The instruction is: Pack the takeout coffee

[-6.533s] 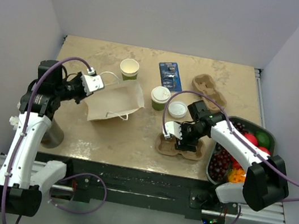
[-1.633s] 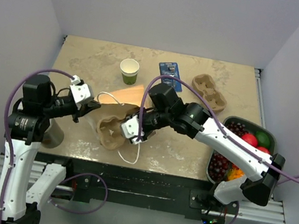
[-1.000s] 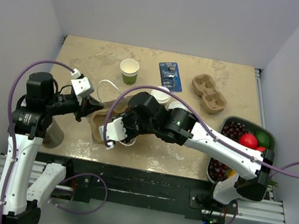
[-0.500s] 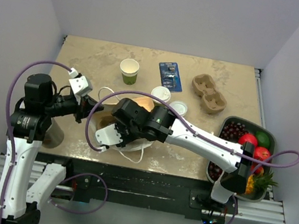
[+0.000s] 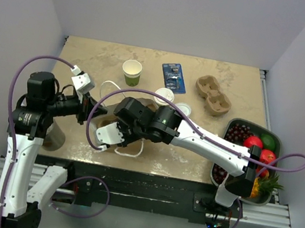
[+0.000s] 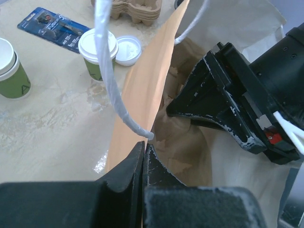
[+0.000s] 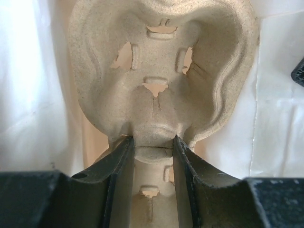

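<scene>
The takeout coffee (image 5: 164, 96), a green cup with a white lid, stands upright behind my right arm; the left wrist view shows it too (image 6: 97, 53). A paper bag (image 6: 138, 95) lies open at the near left (image 5: 138, 145). My left gripper (image 6: 144, 148) is shut on the bag's rim and holds it up (image 5: 85, 108). My right gripper (image 7: 152, 142) is shut on the middle ridge of a pulp cup carrier (image 7: 161, 71). It reaches into the bag's mouth (image 5: 115, 131), with white bag walls on both sides.
An open green cup (image 5: 131, 71) without a lid, a blue blister pack (image 5: 174, 78) and a second pulp carrier (image 5: 214, 95) lie at the back. A loose white lid (image 5: 183, 108) sits beside the coffee. A fruit tray (image 5: 238, 124) occupies the right edge.
My right arm has carried the cup carrier leftward and up into the bag's mouth. My left gripper has kept its hold on the bag's rim and lifted it slightly.
</scene>
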Robot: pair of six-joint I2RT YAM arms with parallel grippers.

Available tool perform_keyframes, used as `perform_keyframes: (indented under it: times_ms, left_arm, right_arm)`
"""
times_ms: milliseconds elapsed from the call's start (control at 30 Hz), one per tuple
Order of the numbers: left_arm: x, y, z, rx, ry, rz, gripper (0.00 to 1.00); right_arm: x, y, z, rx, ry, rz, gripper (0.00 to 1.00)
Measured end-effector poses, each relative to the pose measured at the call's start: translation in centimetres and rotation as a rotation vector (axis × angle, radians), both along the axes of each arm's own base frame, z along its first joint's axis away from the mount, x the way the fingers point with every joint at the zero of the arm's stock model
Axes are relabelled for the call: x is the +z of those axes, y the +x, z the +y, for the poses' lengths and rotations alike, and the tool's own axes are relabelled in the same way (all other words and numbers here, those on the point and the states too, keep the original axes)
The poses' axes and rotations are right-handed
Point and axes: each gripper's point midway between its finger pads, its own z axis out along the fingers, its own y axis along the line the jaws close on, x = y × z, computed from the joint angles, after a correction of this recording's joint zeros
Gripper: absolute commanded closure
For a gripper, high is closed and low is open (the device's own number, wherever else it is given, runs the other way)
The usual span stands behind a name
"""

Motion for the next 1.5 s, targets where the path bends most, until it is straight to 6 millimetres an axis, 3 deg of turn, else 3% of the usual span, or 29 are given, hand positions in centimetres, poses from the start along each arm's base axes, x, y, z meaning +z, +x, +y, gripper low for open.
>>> perform_keyframes:
  times_ms: [167, 500, 933, 1000, 1133, 1167, 1267, 1500]
  left_arm:
    - [0.4, 0.0, -0.1, 0.006, -0.019, 0.030, 1.00]
    - [-0.1, -0.4, -1.1, -0.028, -0.100, 0.158, 1.00]
    - [-0.8, -0.8, -0.7, 0.000, -0.075, 0.227, 1.00]
    - [-0.9, -0.7, -0.7, 0.001, -0.075, 0.233, 0.86]
    - [-1.0, 0.0, -0.7, 0.002, -0.082, 0.247, 0.76]
    - [-1.0, 0.2, -0.8, 0.003, -0.086, 0.251, 0.68]
    - [-0.9, 0.6, -0.8, 0.001, -0.095, 0.246, 0.56]
    - [-0.4, 1.2, -0.9, 0.000, -0.108, 0.222, 0.43]
  right_arm:
    - [-0.5, -0.4, -0.5, 0.008, -0.033, 0.023, 1.00]
    - [-3.7, -1.4, -0.5, 0.024, -0.144, 0.114, 1.00]
    - [-4.2, -1.4, -1.1, -0.121, -0.119, 0.200, 1.00]
    - [-4.4, -1.0, -1.3, -0.124, -0.123, 0.206, 1.00]
    - [-5.3, 0.4, -2.0, -0.144, -0.138, 0.225, 1.00]
    - [-5.5, 0.8, -2.1, -0.152, -0.144, 0.230, 1.00]
    - [-6.8, 1.6, -2.5, -0.168, -0.171, 0.252, 1.00]
    - [-9.0, 2.6, -3.9, -0.154, -0.224, 0.292, 1.00]
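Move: The right hand, already holding the cup carrier inside the paper bag, has the bag's floor about 15 cm below, some 2 cm ahead and 3 cm to the right. From it the lidded cup stands roughly 21 cm ahead and 11 cm right, the open cup 29 cm ahead and 3 cm left. The left hand pinches the bag's rim, the floor about 21 cm below, 14 cm right and 2 cm ahead. Right hand lowers the gripped carrier about 9 cm deeper into the bag; left tips down, then opens off the rim. ##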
